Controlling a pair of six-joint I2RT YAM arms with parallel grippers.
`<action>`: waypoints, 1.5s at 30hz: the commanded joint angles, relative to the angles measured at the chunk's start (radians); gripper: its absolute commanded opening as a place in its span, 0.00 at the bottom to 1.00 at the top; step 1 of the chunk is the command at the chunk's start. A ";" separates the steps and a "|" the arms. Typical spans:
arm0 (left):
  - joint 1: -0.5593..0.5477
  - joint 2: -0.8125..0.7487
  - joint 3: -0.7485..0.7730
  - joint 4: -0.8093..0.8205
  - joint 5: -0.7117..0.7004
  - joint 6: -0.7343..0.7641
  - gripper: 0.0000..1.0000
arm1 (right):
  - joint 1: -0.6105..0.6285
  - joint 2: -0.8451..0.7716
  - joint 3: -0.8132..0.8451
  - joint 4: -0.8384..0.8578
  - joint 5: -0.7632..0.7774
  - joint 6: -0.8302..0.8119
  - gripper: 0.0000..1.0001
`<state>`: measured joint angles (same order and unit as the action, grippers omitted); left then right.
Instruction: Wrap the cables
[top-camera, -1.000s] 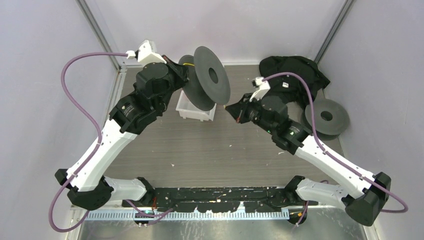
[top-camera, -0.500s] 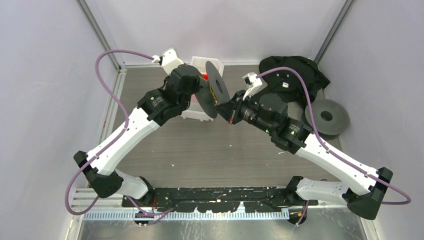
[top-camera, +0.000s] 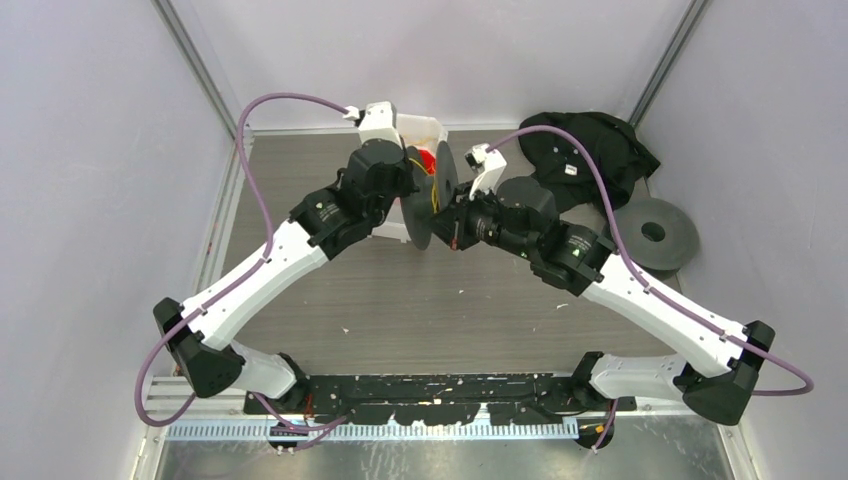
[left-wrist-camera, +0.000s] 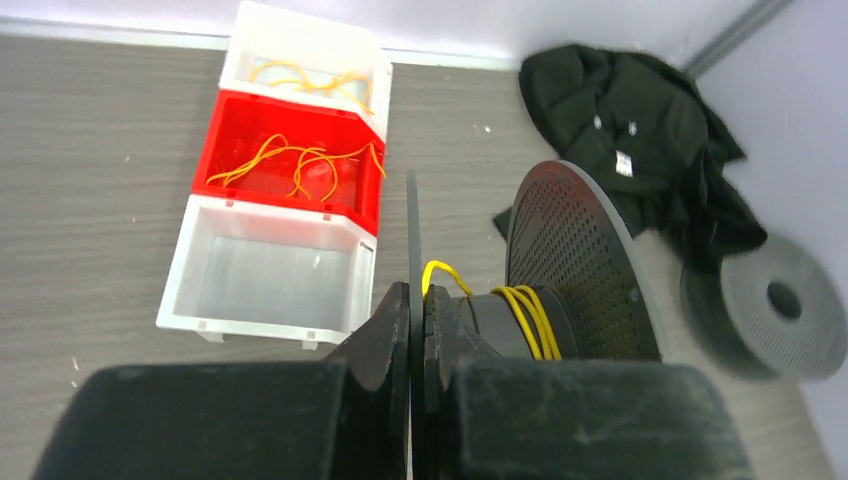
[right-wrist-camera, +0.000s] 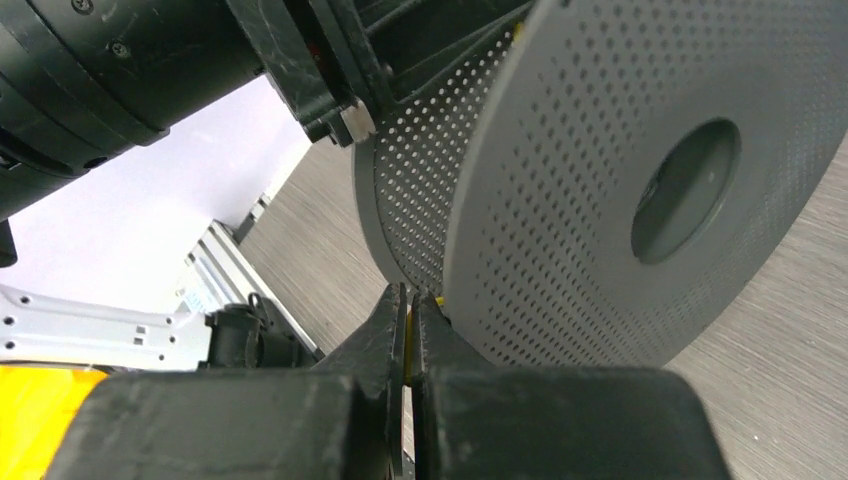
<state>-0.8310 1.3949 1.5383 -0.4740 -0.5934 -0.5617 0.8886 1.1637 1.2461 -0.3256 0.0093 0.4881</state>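
A dark grey spool (top-camera: 428, 195) hangs edge-on above the table, and my left gripper (left-wrist-camera: 417, 300) is shut on its thin near flange (left-wrist-camera: 411, 230). A yellow cable (left-wrist-camera: 532, 315) is wound in a few turns round the hub, with a small loop (left-wrist-camera: 443, 270) rising by my fingertip. My right gripper (right-wrist-camera: 411, 305) is shut on a strand of yellow cable (right-wrist-camera: 409, 345) just below the perforated flange (right-wrist-camera: 620, 180). From above, the right gripper (top-camera: 452, 222) sits right against the spool, opposite the left gripper (top-camera: 410, 200). More loose yellow cables (left-wrist-camera: 300, 165) lie in the red bin.
Three bins stand in a row behind the spool: a white one (left-wrist-camera: 305, 50) with cables, the red bin (left-wrist-camera: 215, 110), and an empty white one (left-wrist-camera: 190, 285). A black cloth (top-camera: 590, 150) lies at the back right, with a second grey spool (top-camera: 655, 233) flat beside it.
My left arm moved down and slightly right, turning the spool from a slant to nearly edge-on. The right gripper moved left up to the spool. Both grippers stayed shut.
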 joint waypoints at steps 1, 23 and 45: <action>-0.010 -0.066 -0.055 0.134 0.191 0.232 0.00 | 0.002 -0.021 0.110 0.090 0.023 -0.023 0.00; -0.010 -0.093 -0.077 0.016 0.524 0.527 0.00 | 0.002 -0.002 0.292 -0.157 -0.046 -0.201 0.00; -0.154 0.023 -0.097 -0.190 -0.165 -0.174 0.01 | 0.001 0.023 -0.005 -0.118 0.476 0.162 0.00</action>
<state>-0.9237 1.4090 1.3575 -0.4438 -0.5953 -0.6170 0.9295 1.1790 1.2354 -0.5022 0.1841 0.5144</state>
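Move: The left hand already grips the spool by its left flange: its middle lies about 4 cm ahead, 5 right and 4 below. The empty white box stands some 12 cm ahead of that hand, 5 left and 18 below it; the red box is roughly 10 cm beyond the white one. The right hand, already pinching the yellow cable at the flanges' near rim, has the spool's middle about 8 cm ahead, 1 left and 2 above. Back and to the right, swinging clockwise some 30 degrees, the left hand carries the spool about 5 cm, pauses, then sinks roughly 9 cm as it turns back. The right hand keeps the cable pinched between the flanges, draws back 4 cm alongside, then goes forward again and down 5 cm, easing right. Both grippers stay shut. ##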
